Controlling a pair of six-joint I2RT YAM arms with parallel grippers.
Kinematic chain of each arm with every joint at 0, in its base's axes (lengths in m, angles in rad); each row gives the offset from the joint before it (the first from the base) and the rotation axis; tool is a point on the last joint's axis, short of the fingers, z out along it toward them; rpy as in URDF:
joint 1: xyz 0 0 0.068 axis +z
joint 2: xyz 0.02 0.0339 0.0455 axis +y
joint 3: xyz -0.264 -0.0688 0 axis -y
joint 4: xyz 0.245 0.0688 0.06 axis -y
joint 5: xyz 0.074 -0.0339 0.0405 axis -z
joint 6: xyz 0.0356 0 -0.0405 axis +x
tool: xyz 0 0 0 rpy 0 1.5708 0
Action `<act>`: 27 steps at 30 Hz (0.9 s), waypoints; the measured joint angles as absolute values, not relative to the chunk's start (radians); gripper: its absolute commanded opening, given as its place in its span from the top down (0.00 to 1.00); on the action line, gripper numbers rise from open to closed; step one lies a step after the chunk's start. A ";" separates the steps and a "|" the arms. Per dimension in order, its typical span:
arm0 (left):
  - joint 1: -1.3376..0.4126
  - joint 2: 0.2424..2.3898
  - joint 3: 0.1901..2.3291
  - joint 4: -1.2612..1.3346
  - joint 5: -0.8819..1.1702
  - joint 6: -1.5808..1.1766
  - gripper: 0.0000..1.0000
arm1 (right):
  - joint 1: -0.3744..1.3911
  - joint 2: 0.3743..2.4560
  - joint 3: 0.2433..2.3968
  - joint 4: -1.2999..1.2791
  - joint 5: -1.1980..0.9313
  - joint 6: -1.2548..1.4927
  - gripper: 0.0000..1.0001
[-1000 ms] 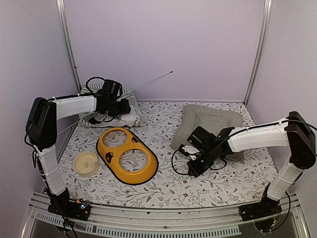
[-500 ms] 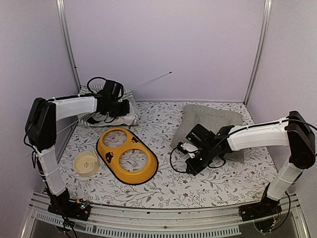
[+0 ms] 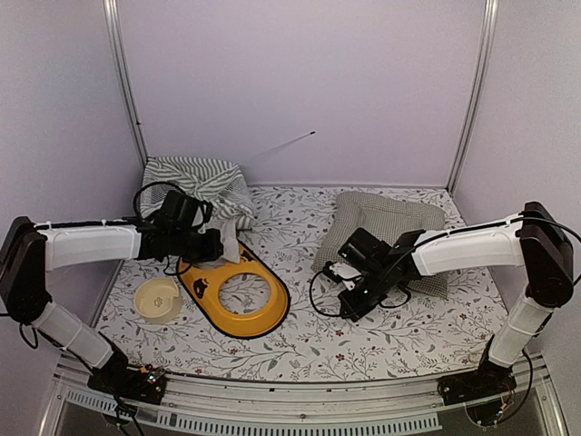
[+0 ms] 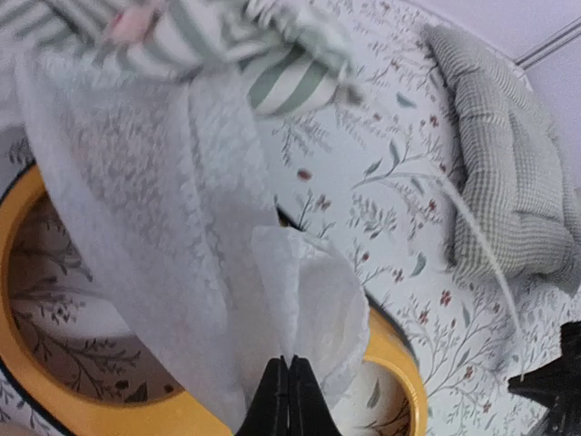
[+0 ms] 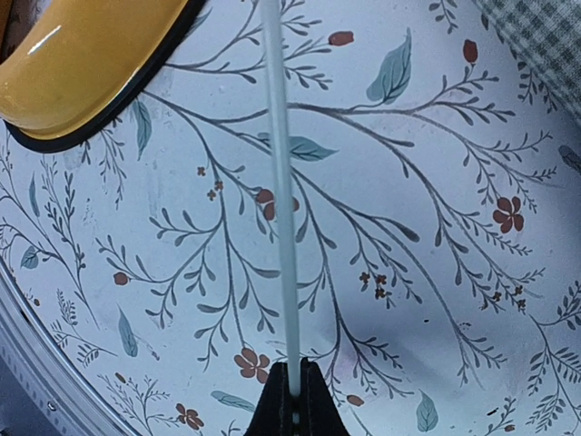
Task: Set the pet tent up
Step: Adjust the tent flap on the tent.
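The pet tent (image 3: 198,180) lies collapsed at the back left, a heap of green-and-white striped fabric (image 4: 272,77). Its white mesh door flap (image 4: 172,254) is pulled out over the yellow feeder, and my left gripper (image 4: 288,365) is shut on the flap's folded edge. In the top view the left gripper (image 3: 223,246) hovers above the feeder's far ring. My right gripper (image 5: 295,380) is shut on a thin white pole (image 5: 282,182) low over the floral mat, and in the top view the right gripper (image 3: 339,275) sits in front of the cushion. Another pole (image 3: 283,145) sticks up from the tent towards the back wall.
A yellow two-ring feeder (image 3: 238,309) lies left of centre with a cream bowl (image 3: 156,300) beside it. The green-checked cushion (image 3: 390,222) lies at the back right, behind the right arm. Purple walls close the back and sides.
My left gripper closed on the mesh flap and drew back from the tent towards the feeder, pulling the flap out. The right gripper barely shifted, still holding the pole.
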State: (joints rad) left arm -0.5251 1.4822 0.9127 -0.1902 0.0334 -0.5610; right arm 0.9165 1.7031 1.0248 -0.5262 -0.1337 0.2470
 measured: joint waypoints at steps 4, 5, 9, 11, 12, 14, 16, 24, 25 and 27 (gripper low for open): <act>-0.529 1.401 0.734 -0.224 0.033 -0.625 0.64 | 0.916 1.703 1.031 -0.529 -0.134 0.247 1.00; -0.529 1.383 0.714 -0.240 0.025 -0.646 0.60 | 0.916 1.703 1.034 -0.533 -0.134 0.247 1.00; -0.530 1.307 0.706 -0.265 -0.019 -0.699 0.57 | 0.916 1.704 1.050 -0.545 -0.135 0.247 1.00; -0.530 1.262 0.714 -0.263 -0.037 -0.718 0.57 | 0.916 1.704 1.059 -0.555 -0.136 0.247 1.00; -0.530 1.245 0.722 -0.257 -0.039 -0.725 0.57 | 0.916 1.704 1.061 -0.558 -0.136 0.247 1.00; -0.530 1.223 0.746 -0.230 -0.038 -0.733 0.57 | 0.916 1.704 1.067 -0.565 -0.137 0.246 1.00; -0.532 1.224 0.777 -0.182 -0.031 -0.735 0.57 | 0.916 1.704 1.076 -0.575 -0.137 0.245 1.00; -0.585 1.444 0.951 0.020 -0.044 -0.726 0.57 | 0.916 1.696 1.142 -0.614 -0.139 0.231 1.00; -0.589 1.482 0.973 0.042 -0.053 -0.723 0.56 | 0.916 1.694 1.157 -0.619 -0.141 0.226 1.00; -0.592 1.549 1.010 0.077 -0.080 -0.712 0.54 | 0.916 1.693 1.190 -0.625 -0.143 0.218 1.00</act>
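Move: The left fingers are shut on the loose end of the white tent flap, whose middle lies about 6 cm ahead. The striped tent is about 16 cm ahead, 8 cm left and 4 cm lower; the yellow tray is 5 cm back, 5 cm right and 11 cm below. The right hand holds a thin pole running to the tent, some 31 cm ahead and 44 cm left; the cushion is about 25 cm ahead and 13 cm right. The left fingers let go of the flap, opening to nearly half while the hand dips about 5 cm back and down with a little left. Then it swings up some 12 cm, forward and to the right, ending above and right of its start with the fingers tipped up by about 15 degrees. The right hand keeps its grip on the pole and lifts it about 5 cm, easing left and forward late. ##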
